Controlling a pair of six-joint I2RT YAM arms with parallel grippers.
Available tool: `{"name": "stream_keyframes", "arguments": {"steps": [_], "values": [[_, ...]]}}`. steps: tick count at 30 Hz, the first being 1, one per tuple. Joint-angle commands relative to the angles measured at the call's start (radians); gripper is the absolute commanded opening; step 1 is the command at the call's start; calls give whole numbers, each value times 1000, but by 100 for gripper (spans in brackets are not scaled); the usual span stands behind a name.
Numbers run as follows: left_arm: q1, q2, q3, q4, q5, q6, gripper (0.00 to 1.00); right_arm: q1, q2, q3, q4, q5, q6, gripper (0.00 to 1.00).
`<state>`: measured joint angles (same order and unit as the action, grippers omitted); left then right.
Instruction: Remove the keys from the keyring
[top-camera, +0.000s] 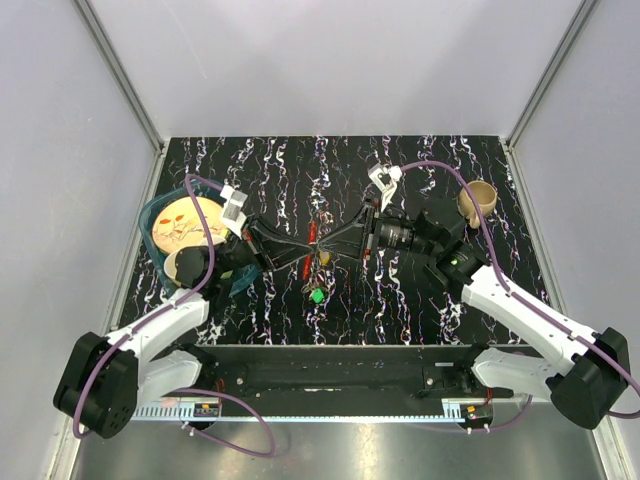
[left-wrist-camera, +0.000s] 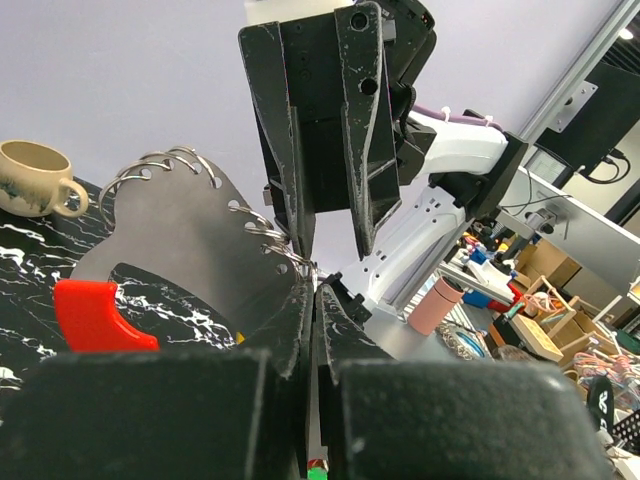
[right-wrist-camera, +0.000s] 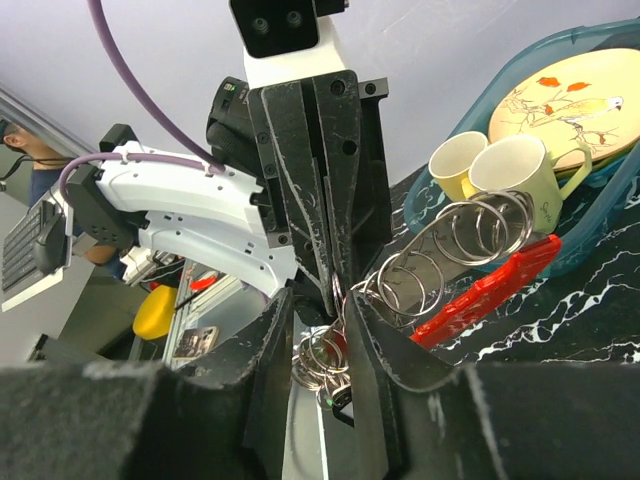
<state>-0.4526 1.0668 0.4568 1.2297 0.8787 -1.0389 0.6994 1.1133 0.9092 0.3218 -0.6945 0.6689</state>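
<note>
The keyring, a grey metal piece (left-wrist-camera: 190, 235) lined with wire loops and carrying a red piece (top-camera: 313, 232), is held up over the middle of the table. My left gripper (top-camera: 307, 250) is shut on one of its wire loops (left-wrist-camera: 303, 266). My right gripper (top-camera: 328, 248) faces it tip to tip, its jaws apart around a bunch of small rings (right-wrist-camera: 338, 345). A brass key (top-camera: 325, 258) hangs under the tips. A green-headed key (top-camera: 317, 296) shows just below them; hanging or lying on the table, I cannot tell.
A teal tray (top-camera: 150, 215) holding a patterned plate (top-camera: 185, 220) sits at the left of the table. A beige mug (top-camera: 478, 200) stands at the back right. The right wrist view shows two mugs (right-wrist-camera: 520, 165) on the tray beside the plate.
</note>
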Motion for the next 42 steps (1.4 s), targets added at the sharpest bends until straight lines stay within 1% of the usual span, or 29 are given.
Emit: {"name": "stream_keyframes", "arguments": {"steps": [1,2,11,13,14,19,20,22,25,28,29,30,34,35,36,37,38,39,40,41,42], "values": [[6,4,59,149,16,-18,0,3,-6,26,51,-46,23,32],[6,7,63,149,19,-19,0,2,-6,25,46,-45,15,30],[8,15,85,146,28,-32,0,2,16,8,43,-56,3,28],[8,21,80,149,26,-33,0,2,25,3,56,-60,1,20],[8,22,79,154,26,-35,0,2,28,5,56,-62,0,19],[8,28,68,174,19,-49,0,5,43,2,42,-46,-12,19],[8,28,69,174,19,-49,0,3,45,0,40,-43,-20,16],[8,28,72,171,17,-50,0,5,49,7,28,-43,-28,16],[8,28,77,169,22,-50,0,3,60,23,-30,-34,-63,16],[8,28,77,163,26,-46,0,3,60,22,-46,-26,-89,10],[6,28,75,163,26,-47,0,5,59,19,-40,-31,-94,7],[8,30,74,165,25,-47,0,3,57,17,-20,-43,-95,0],[8,35,77,151,57,-36,0,3,30,3,11,-72,-141,0],[9,35,80,136,72,-30,1,5,22,5,-3,-74,-196,0],[12,35,85,122,94,-23,10,5,16,23,-63,-76,-233,0],[14,29,89,100,136,-12,13,3,11,42,-108,-77,-309,0],[23,25,89,93,155,-9,18,3,11,87,-157,-82,-345,0],[29,18,89,80,187,-7,23,3,13,111,-250,-85,-382,0],[35,9,92,39,201,14,27,3,17,132,-294,-88,-447,0],[48,-14,98,1,215,36,28,3,19,172,-341,-95,-474,0],[52,-31,115,-101,232,96,29,2,25,190,-416,-100,-494,0]]}}
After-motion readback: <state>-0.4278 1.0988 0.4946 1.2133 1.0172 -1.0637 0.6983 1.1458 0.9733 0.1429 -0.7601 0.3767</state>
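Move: Held in the left fingertips, the keyring's pinched ring sits about 1 cm to that hand's right; from the right hand it is some 1 cm to the left and 2 cm lower. From the left hand, the grey plate lies about 5 cm ahead and 1 cm down. The red grip is about 4 cm ahead, 1 cm left and 3 cm down. The green key head hangs roughly 3 cm back and 8 cm below, neither left nor right. Sinking about 2 cm beside the left fingertips, the right hand shuts its partly open fingers and pinches the keyring's ring, then tips its fingers down and rolls, some 10 degrees in all. The left hand holds almost still until that grip is shut, then opens about a quarter, letting go as it eases down and back about 1 cm. ##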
